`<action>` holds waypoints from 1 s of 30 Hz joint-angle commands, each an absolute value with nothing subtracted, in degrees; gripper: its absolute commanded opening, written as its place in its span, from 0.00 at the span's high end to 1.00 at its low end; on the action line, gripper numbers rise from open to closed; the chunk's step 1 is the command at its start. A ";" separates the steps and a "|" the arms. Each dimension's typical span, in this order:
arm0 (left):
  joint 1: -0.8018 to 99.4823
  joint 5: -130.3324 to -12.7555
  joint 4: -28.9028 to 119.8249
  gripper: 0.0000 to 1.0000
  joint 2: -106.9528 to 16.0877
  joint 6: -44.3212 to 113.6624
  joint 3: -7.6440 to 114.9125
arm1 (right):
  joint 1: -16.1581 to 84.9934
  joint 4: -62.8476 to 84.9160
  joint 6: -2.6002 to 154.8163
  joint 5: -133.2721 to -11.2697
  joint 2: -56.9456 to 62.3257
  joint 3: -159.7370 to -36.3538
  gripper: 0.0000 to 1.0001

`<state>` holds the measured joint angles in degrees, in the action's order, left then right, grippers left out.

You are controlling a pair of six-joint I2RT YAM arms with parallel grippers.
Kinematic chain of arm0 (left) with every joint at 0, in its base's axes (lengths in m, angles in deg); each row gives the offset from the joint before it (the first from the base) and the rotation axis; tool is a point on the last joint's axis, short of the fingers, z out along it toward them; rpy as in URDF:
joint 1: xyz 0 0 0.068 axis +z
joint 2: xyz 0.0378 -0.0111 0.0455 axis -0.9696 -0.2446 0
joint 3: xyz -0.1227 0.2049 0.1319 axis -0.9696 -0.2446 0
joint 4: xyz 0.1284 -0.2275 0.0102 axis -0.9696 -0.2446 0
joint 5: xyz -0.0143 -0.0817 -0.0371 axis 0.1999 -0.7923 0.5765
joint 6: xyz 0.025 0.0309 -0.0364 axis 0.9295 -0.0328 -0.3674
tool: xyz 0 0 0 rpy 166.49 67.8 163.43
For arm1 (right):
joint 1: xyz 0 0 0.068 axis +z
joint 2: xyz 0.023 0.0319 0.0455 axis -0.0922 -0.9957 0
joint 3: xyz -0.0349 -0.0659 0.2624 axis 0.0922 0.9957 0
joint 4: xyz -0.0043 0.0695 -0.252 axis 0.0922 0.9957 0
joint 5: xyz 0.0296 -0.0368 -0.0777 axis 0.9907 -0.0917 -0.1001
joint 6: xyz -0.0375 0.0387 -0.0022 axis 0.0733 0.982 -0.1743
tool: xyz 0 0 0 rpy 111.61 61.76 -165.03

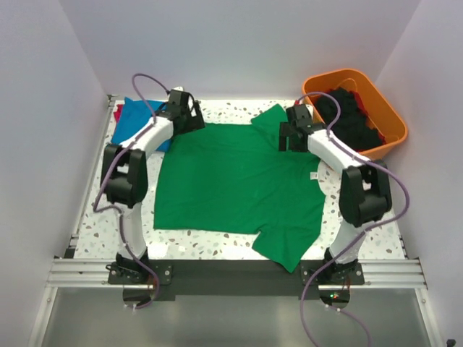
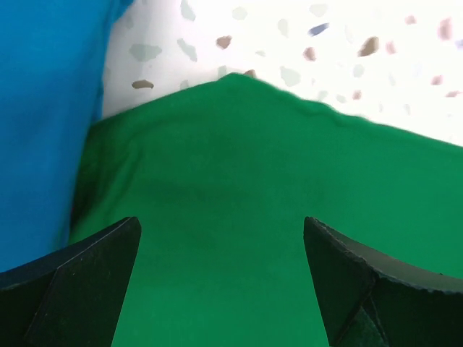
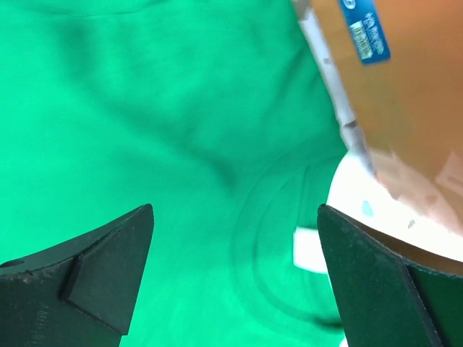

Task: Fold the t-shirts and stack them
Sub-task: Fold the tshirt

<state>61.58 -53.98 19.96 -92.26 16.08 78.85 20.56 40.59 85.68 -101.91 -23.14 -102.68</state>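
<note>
A bright green t-shirt (image 1: 239, 181) lies spread flat on the speckled table (image 1: 231, 110), collar to the right. My left gripper (image 1: 189, 116) hovers open over its far left corner; in the left wrist view the green cloth (image 2: 253, 188) lies between the fingers (image 2: 87, 282) with nothing pinched. My right gripper (image 1: 291, 136) stands open over the far shoulder, beside the collar (image 3: 275, 238) and its white label (image 3: 309, 249). A folded blue t-shirt (image 1: 137, 119) lies at the far left with a red one (image 1: 117, 112) peeking out under it. Black shirts (image 1: 351, 119) fill the tub.
The orange plastic tub (image 1: 391, 116) stands at the far right corner, close to my right arm, and its wall (image 3: 405, 87) shows in the right wrist view. White walls enclose the table on three sides. A metal rail (image 1: 231, 273) runs along the near edge.
</note>
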 commanded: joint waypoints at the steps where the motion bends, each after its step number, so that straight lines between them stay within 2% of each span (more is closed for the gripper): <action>1: 59.76 -54.41 22.00 0.00 -75.72 16.55 71.16 | 25.15 41.90 86.07 -102.58 -13.10 -100.03 0.01; 3: 59.05 -53.79 22.70 0.00 -66.94 14.88 61.69 | 27.25 41.64 88.53 -102.33 -9.42 -94.07 0.01; 8: 58.79 -53.00 22.44 0.00 -49.42 10.05 42.49 | 27.97 40.50 91.35 -101.97 -7.11 -88.69 0.01; 12: 58.35 -48.71 17.28 0.00 -34.32 4.26 29.74 | 27.71 38.40 89.17 -103.64 -10.44 -89.29 0.01; 15: 58.44 -44.32 11.23 0.00 -29.02 0.31 23.22 | 26.74 37.51 88.54 -103.47 -16.49 -92.45 0.01; 22: 58.70 -38.68 0.21 0.00 -28.47 -9.29 16.98 | 23.75 36.28 87.67 -101.18 -27.75 -99.92 0.01; 30: 58.79 -42.97 -1.81 0.00 -27.69 -13.15 14.87 | 21.64 36.28 87.31 -99.69 -34.35 -104.76 0.01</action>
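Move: The green shirt's near-left corner is the left hand's aim, about 37 cm back, 11 cm left and 5 cm below it; the blue shirt lies 14 cm left, level with that hand. For the right hand, the crease in the green shirt's far-right part lies 1 cm ahead, 2 cm left, 7 cm down. From the right hand, the white tag is roughly 8 cm back and 6 cm right, the orange bin about 6 cm ahead and 21 cm right. The green shirt's near-left corner draws the left hand: still open, it arcs some 33 cm back and 10 cm left, up over the cloth then down low, turning about 25 degrees counter-clockwise. The open right hand hops up, back and left, comes down onto the far-right cloth and slides forward along it about 5 cm. ##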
